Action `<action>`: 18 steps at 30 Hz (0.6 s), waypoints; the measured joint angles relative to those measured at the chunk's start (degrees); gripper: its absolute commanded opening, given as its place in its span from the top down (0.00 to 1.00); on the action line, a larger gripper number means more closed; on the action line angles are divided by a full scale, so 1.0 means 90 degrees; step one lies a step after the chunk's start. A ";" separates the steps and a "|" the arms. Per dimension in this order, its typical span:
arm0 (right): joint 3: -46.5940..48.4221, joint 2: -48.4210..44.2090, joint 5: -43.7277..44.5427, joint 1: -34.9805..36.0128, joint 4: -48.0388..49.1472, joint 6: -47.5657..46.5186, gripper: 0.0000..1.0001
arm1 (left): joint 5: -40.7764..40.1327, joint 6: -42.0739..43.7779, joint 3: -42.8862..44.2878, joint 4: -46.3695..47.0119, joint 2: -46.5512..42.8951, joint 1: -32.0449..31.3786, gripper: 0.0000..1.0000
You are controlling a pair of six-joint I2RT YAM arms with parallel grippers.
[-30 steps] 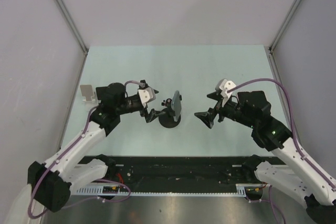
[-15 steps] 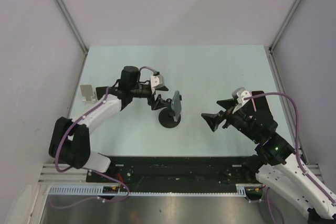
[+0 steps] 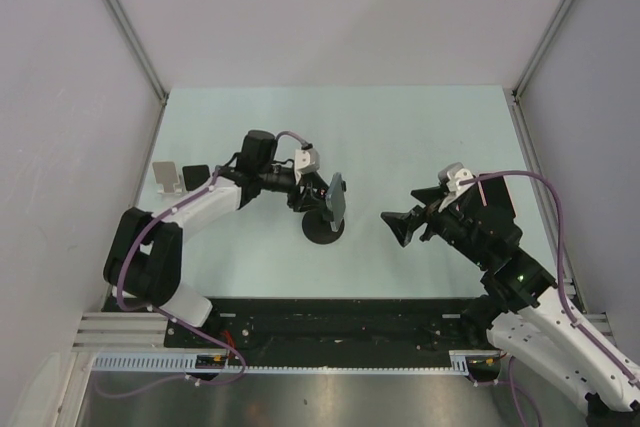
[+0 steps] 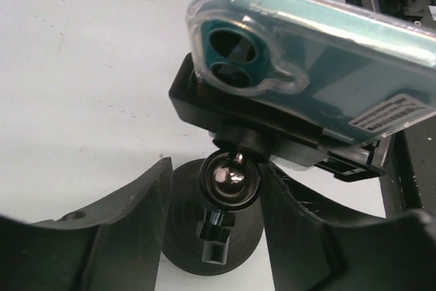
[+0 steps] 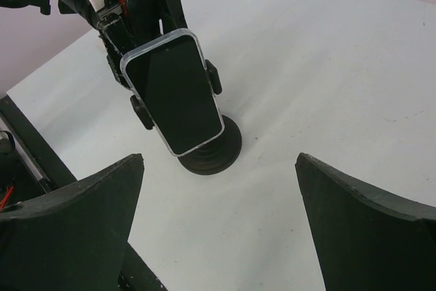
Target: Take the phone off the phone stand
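Observation:
The phone [image 3: 338,197], dark-screened in a clear case, sits tilted in the clamp of a black phone stand [image 3: 323,230] near the table's middle. In the left wrist view the phone's [image 4: 320,66] teal back and camera lenses show above the stand's shiny ball joint [image 4: 230,178]. My left gripper [image 3: 308,194] reaches in from behind, its jaws on either side of that joint. The right finger [image 4: 300,230] lies against the socket and the left finger [image 4: 133,223] stands a little off. My right gripper [image 3: 402,225] hangs wide open to the right, facing the screen [image 5: 174,93], with nothing between its fingers.
A small white and grey object [image 3: 167,178] with a black piece [image 3: 196,175] beside it sits at the table's left edge. A black rail [image 3: 340,322] runs along the near edge between the arm bases. Side walls close in the table.
My left gripper has moved right, up to the stand behind the phone, and its jaws have narrowed around the ball joint. The right arm drew back to the right, gripper still wide.

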 measured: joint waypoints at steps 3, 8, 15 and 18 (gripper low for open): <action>-0.0002 0.0036 -0.0012 0.0002 0.0053 0.0034 0.00 | 0.0036 -0.0017 0.0000 0.0002 0.0002 -0.0090 0.54; -0.0002 0.0058 -0.0017 0.0005 0.0083 0.0121 0.00 | -0.0131 -0.0112 -0.0002 -0.0010 -0.0049 -0.0245 0.82; -0.0002 0.0175 0.0112 0.0126 0.0119 0.0170 0.02 | -0.1501 -0.0614 -0.0134 -0.0053 -0.0539 -0.0950 0.99; -0.0002 0.0359 0.0226 0.0245 0.0175 0.0189 0.04 | -0.2373 -0.1039 -0.0364 -0.0097 -0.0925 -0.1292 1.00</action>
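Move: Just to the right of the left hand point, by about 2 cm and 1 cm back, is the ball joint of the phone stand, nearly between the half-open fingers. The phone, clamped upright, is about 5 cm right of the hand, 1 cm back and 3 cm higher; the round base is some 9 cm below, 3 cm right and 2 cm back. From the right hand the ball joint is about 15 cm left, 6 cm ahead and 10 cm lower. Closing from either side, the left fingers pinch the stand's ball joint behind the phone after easing back and to the right onto it. They keep hold as the hand goes on the same way, about 3 cm back and 2 cm right in all, tipping its fingers down and turning counter-clockwise by roughly 10 degrees each. The right hand, still wide open, creeps about 1 cm left and slightly down towards the phone. ##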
